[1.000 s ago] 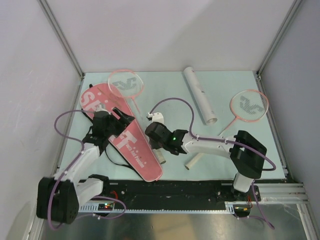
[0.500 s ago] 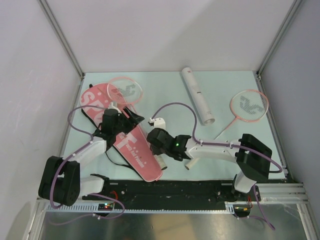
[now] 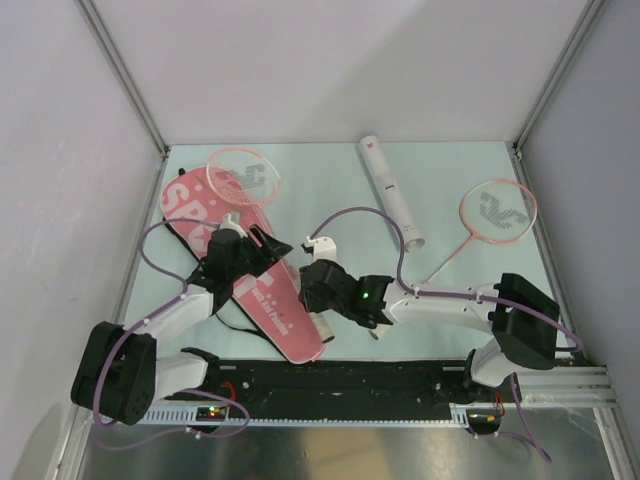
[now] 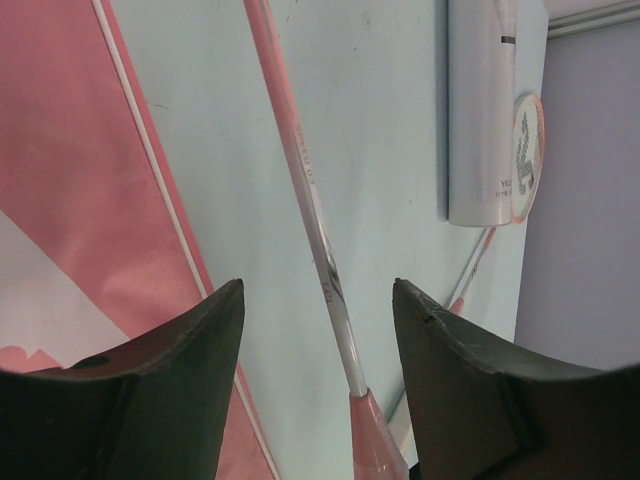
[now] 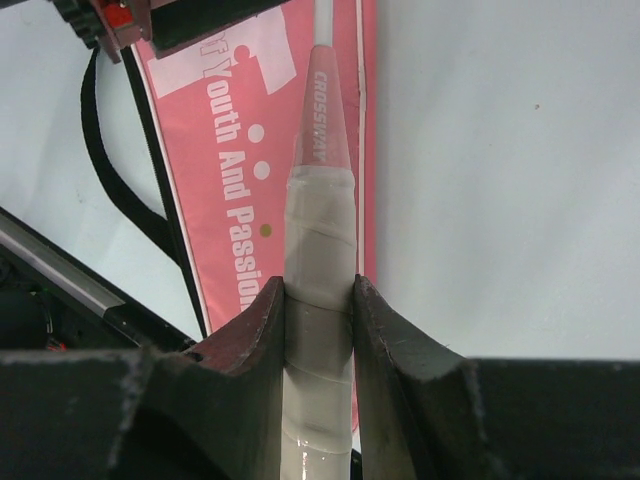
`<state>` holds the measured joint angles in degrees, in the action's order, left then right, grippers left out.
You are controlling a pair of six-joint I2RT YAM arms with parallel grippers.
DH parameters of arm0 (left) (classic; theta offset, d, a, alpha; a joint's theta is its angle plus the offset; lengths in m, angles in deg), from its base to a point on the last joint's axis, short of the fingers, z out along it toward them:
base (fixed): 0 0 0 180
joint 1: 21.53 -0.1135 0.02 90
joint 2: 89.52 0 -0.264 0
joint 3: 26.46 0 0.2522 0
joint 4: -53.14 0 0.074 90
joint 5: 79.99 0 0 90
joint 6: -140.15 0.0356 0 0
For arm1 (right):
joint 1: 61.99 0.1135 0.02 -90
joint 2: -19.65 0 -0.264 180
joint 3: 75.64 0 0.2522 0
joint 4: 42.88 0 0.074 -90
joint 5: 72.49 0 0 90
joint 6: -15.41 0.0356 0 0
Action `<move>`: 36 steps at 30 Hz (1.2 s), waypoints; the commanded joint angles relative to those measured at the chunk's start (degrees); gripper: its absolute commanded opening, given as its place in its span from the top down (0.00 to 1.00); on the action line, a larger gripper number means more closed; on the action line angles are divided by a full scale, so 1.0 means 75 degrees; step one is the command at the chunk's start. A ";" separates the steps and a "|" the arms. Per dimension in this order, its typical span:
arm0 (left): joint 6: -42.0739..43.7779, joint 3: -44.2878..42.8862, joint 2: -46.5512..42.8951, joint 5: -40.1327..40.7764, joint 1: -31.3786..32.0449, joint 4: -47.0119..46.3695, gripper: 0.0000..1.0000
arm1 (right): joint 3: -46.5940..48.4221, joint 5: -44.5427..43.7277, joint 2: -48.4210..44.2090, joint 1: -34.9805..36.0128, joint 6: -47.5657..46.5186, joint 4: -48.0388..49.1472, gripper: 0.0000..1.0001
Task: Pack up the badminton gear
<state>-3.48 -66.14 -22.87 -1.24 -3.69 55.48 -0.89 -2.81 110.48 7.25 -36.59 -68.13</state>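
One pink-rimmed racket lies slanted, its head [image 3: 240, 176] over the top of the pink bag [image 3: 205, 215]. Its thin shaft [image 4: 310, 190] runs between the fingers of my left gripper [image 3: 268, 247], which is open around it without touching. My right gripper [image 3: 318, 308] is shut on this racket's pale handle [image 5: 320, 250], at the bag's [image 5: 235, 150] right edge. The second racket [image 3: 497, 210] lies at the right. The white tube [image 3: 392, 192] lies at the back middle and also shows in the left wrist view [image 4: 478, 110]. No shuttlecocks are in view.
The bag's black strap [image 5: 110, 170] loops on the table left of the bag, near the front rail [image 3: 330, 372]. White walls and metal posts close in the table at the back and sides. The second racket's handle end [image 3: 380, 327] lies by my right arm.
My right gripper has moved nearer with the handle. The racket head slid left over the bag. My left gripper swung right and now straddles the shaft.
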 commanded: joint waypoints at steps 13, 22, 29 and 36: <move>-0.0171 -0.0322 0.0045 -0.0868 0.0179 -0.0674 0.99 | -0.0486 0.0470 -0.0823 0.0114 -0.0422 0.0569 0.77; 0.0022 -0.0416 -0.0528 -0.1318 0.0246 -0.0761 1.00 | -0.1628 0.2307 -0.2184 -0.0622 -0.0450 0.1491 0.26; 0.0118 -0.0487 -0.1135 -0.1617 0.0435 -0.1063 1.00 | -0.2742 0.4705 -0.2772 -0.1598 0.0265 0.3464 0.19; -0.0145 -0.0285 -0.2021 -0.1255 0.0968 -0.1889 1.00 | -0.3085 0.5433 -0.2424 -0.1705 0.1189 0.5357 0.20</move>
<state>-4.37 -66.70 -33.86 -11.38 1.34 50.36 -23.33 31.59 91.01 -5.50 -33.20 -42.30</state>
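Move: The left hand stands open with the shaft of the held racket about 2 cm to its right, neither ahead nor back, and 1 cm below. The pink bag lies under and beside it, centred some 14 cm left, level fore and aft, 10 cm down; the white shuttlecock tube is roughly 22 cm ahead of the left hand, 30 cm right, 10 cm down. The right hand already holds the racket's grip, the shaft spot lying about 12 cm ahead, 5 cm left and slightly below. Edging a centimetre or so to its right, the left hand shuts its fingers on the shaft just ahead of the handle, then lifts about 9 cm, drifting right and back, its fingertips tilting up. The right hand keeps hold while easing back a little, then opens wide, letting go of the grip, and rises, moving slightly back and right as it rolls about 30 degrees, left side up. ##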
